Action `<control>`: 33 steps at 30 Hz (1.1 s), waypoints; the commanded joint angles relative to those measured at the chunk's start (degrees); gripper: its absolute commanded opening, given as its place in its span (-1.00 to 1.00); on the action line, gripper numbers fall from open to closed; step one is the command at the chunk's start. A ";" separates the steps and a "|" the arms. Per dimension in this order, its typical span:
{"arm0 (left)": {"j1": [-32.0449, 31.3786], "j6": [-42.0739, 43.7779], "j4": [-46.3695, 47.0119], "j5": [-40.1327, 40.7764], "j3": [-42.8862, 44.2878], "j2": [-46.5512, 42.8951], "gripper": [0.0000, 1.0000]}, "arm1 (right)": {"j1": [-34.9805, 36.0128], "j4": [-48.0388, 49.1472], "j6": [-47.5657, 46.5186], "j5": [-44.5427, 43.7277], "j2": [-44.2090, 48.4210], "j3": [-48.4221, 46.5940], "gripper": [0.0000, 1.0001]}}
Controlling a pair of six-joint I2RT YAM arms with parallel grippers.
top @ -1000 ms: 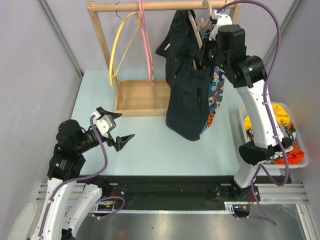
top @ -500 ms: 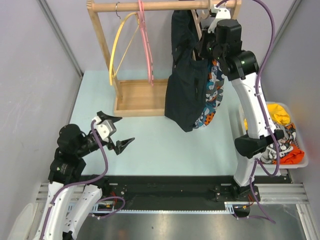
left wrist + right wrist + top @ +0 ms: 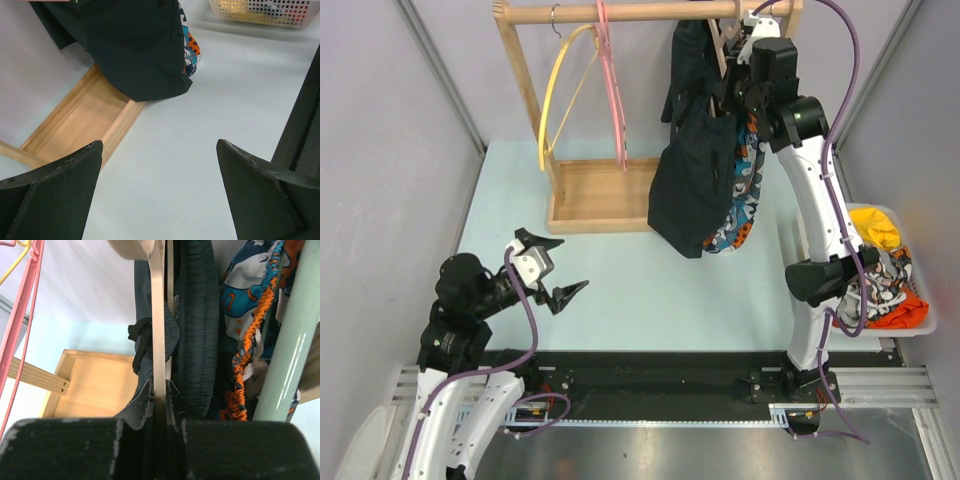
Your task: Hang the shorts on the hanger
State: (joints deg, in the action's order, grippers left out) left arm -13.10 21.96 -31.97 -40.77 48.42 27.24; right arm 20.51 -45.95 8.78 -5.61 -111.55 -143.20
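Note:
The dark navy shorts [image 3: 690, 180] hang over the thin tan hanger [image 3: 718, 45] up at the wooden rail [image 3: 620, 12]. My right gripper [image 3: 728, 98] is shut on the hanger's thin wooden arm [image 3: 158, 340], raised high beside the rail. In the right wrist view the shorts' ribbed waistband [image 3: 197, 325] and black drawstring [image 3: 141, 340] hang right behind the hanger. My left gripper [image 3: 556, 270] is open and empty, well above the table at the front left. In the left wrist view the shorts' hem [image 3: 140, 55] hangs above the rack's base [image 3: 80, 120].
A patterned blue-orange-white garment [image 3: 745, 190] hangs behind the shorts. A yellow hanger [image 3: 560, 85] and a pink hanger [image 3: 610, 80] hang on the rail further left. A white basket [image 3: 890, 270] with yellow and orange cloths stands at the right edge.
My right gripper has come down slightly and moved back toward the rail with the hanger and shorts. The shorts hang closer to the rail. My left gripper has drifted slightly nearer the front edge.

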 commanded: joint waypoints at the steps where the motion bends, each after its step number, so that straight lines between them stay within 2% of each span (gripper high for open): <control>1: 0.36 0.98 -0.38 -0.01 -0.43 -0.26 0.99 | -0.56 5.09 0.01 1.03 0.80 -2.53 -0.74; 3: 0.36 -0.33 -0.12 0.43 -0.35 -0.09 0.99 | 0.31 4.91 0.36 1.12 2.20 -2.09 -0.38; 4: 0.36 -1.73 -0.29 0.35 -0.17 0.17 0.99 | 0.84 5.00 -0.33 0.86 2.82 -1.83 -0.04; 5: 0.36 -2.26 -0.38 0.08 0.09 0.44 1.00 | 1.71 5.17 -1.12 0.25 3.70 -1.48 0.09; 7: 0.36 -3.40 -0.38 -0.71 0.44 1.49 1.00 | 4.26 7.10 -4.01 -2.38 7.12 2.02 0.28; 10: 0.36 -6.13 -0.20 -0.62 0.62 1.93 0.99 | 7.51 11.32 -7.18 -5.02 12.47 8.52 0.43; 16: 0.36 -8.59 -1.95 0.78 2.02 3.86 0.99 | 10.69 11.94 -9.99 -10.30 17.50 11.18 0.82; 20: 0.36 -11.40 -4.42 3.32 4.31 7.19 0.99 | 11.13 10.19 -10.80 -11.44 21.71 13.02 0.92; 23: 0.45 -13.07 -6.70 5.87 6.85 10.01 1.00 | 11.13 10.44 -11.85 -10.57 25.23 18.29 0.97; 28: 0.80 -11.85 -9.95 9.04 10.02 11.60 0.99 | 11.13 10.89 -13.60 -6.88 36.73 31.10 1.00; 33: 0.80 -9.66 -12.06 15.00 9.33 10.91 0.99 | 10.95 8.17 -14.23 -3.80 48.24 44.91 0.99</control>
State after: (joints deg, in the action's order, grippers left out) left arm -12.73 11.53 -41.39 -32.01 56.29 39.22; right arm 31.59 -36.27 -3.86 -12.25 -71.48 -106.15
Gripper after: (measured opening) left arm 0.996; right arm 0.994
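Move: The right hand still grips the wooden hanger carrying the black shorts; the rail it goes on is some 6 cm ahead and 11 cm above, about level sideways. The patterned shorts hang about 6 cm to the right, level ahead and 10 cm lower; the pink hanger is some 22 cm left, level ahead and in height. From the left hand, that rail spot lies about 38 cm ahead, 30 cm right and 25 cm up. Right fingers open, release the wooden hanger and arc back and up some 18 cm; left hand tips down. ##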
